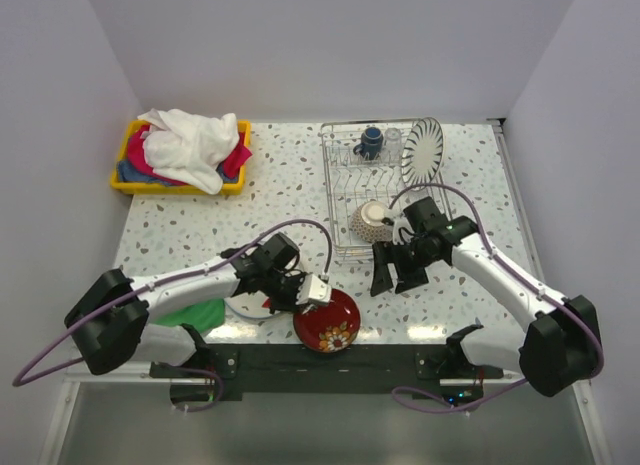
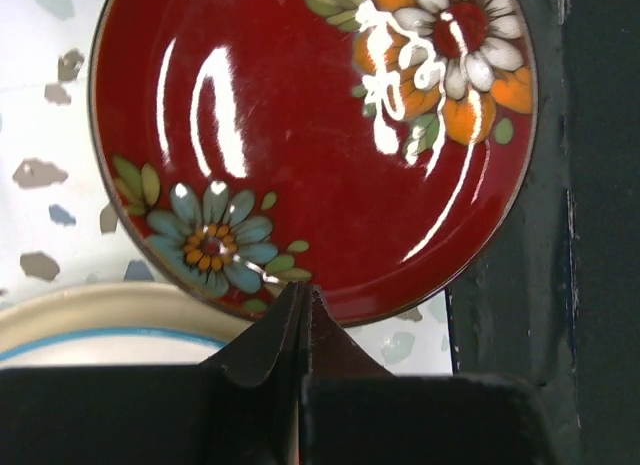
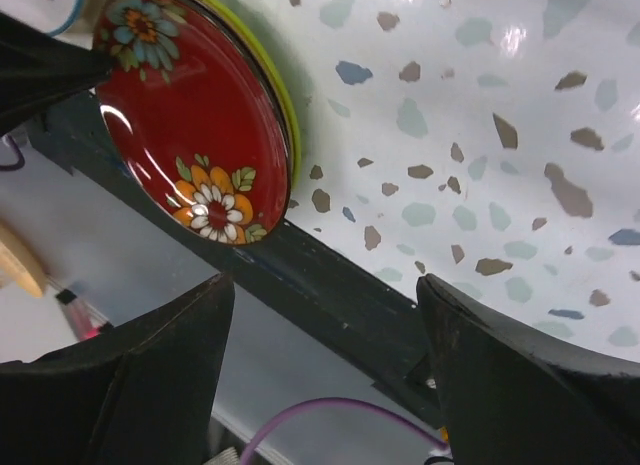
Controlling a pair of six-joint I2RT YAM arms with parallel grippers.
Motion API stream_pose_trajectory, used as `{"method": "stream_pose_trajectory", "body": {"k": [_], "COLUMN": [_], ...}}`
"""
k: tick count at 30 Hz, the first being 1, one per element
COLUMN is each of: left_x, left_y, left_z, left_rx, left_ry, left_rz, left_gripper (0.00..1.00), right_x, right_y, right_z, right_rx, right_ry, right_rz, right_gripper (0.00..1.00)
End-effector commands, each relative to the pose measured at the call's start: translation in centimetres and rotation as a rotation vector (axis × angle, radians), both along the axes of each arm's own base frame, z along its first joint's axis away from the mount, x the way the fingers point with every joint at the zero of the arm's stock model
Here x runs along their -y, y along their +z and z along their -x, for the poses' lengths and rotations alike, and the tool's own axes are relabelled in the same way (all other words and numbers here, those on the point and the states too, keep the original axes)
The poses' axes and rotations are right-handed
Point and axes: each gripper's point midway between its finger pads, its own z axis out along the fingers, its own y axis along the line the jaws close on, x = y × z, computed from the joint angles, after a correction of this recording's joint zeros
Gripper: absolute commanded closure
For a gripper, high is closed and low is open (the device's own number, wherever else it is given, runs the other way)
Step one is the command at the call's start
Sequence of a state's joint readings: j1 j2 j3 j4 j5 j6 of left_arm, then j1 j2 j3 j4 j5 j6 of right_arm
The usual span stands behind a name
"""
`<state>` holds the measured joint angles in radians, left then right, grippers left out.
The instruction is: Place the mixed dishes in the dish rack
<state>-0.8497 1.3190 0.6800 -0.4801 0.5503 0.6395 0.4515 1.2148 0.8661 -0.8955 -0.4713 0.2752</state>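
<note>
The red floral plate (image 1: 327, 323) is at the table's front edge, tilted, overlapping the black bar there; it also shows in the left wrist view (image 2: 320, 135) and the right wrist view (image 3: 190, 125). My left gripper (image 1: 310, 305) (image 2: 303, 290) is shut on its rim. A white dish with a blue ring (image 1: 250, 305) (image 2: 100, 330) lies beside it under the left arm. The wire dish rack (image 1: 340, 200) holds the dark blue mug (image 1: 371, 142), the clear glass (image 1: 393, 137), the striped plate (image 1: 422, 150) on edge and a patterned bowl (image 1: 372, 221). My right gripper (image 1: 397, 270) (image 3: 325, 285) is open and empty, in front of the rack.
A yellow bin (image 1: 128, 175) of cloths stands at the back left. A green cloth (image 1: 190, 315) lies under the left arm. The black mounting bar (image 1: 400, 357) (image 3: 350, 305) runs along the table's front edge. White walls close in the table.
</note>
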Motion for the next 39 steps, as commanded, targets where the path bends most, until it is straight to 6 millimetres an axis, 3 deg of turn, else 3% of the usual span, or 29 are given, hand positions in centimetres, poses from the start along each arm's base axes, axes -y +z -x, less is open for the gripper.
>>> {"method": "stream_pose_trajectory", "body": {"k": [1, 9, 16, 21, 27, 35, 39], "left_x": [2.8, 5.3, 5.9, 6.4, 7.0, 7.0, 7.0], "left_y": [0.5, -0.5, -1.7, -2.2, -2.4, -2.3, -2.5], "left_z": [0.2, 0.8, 1.0, 0.9, 0.9, 1.0, 1.0], "left_rx": [0.047, 0.029, 0.037, 0.044, 0.043, 0.049, 0.054], "left_ry": [-0.053, -0.107, -0.12, -0.114, -0.113, -0.116, -0.109], "left_rz": [0.096, 0.105, 0.086, 0.073, 0.076, 0.078, 0.071], "left_gripper": [1.0, 1.0, 1.0, 1.0, 1.0, 1.0, 1.0], "right_x": [-0.9, -1.5, -3.1, -4.7, -4.5, -5.0, -3.1], "right_y": [-1.6, -4.4, -5.5, -5.6, -6.3, -7.0, -6.5], "right_z": [-0.2, 0.6, 0.7, 2.2, 3.1, 4.4, 4.5], "right_rx": [-0.099, -0.2, -0.216, -0.227, -0.277, -0.316, -0.272], "right_ry": [-0.14, -0.217, -0.251, -0.208, -0.24, -0.218, -0.191], "right_rz": [-0.008, -0.025, -0.065, -0.087, -0.037, -0.004, 0.115], "right_gripper": [0.22, 0.22, 0.29, 0.35, 0.46, 0.52, 0.57]}}
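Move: The red plate's middle lies about 10 cm to the right of the left hand, 2 cm back and 2 cm lower; from the right hand it is roughly 16 cm left, 6 cm back and 7 cm down. The white plate sits some 6 cm left of the left hand and 6 cm ahead. Ahead of the right hand are the rack's front rail, about 10 cm out and straight ahead, and the speckled bowl, about 19 cm out and 5 cm left. Sliding about 8 cm right, the shut left fingers go from the red plate's left rim to over its middle, flattening some 10 degrees. The right hand first sinks about 5 cm, then goes some 6 cm left beside the rack's front rail to the plate's far right rim, turning slightly clockwise and closing its wide fingers to about half open around the rim. ##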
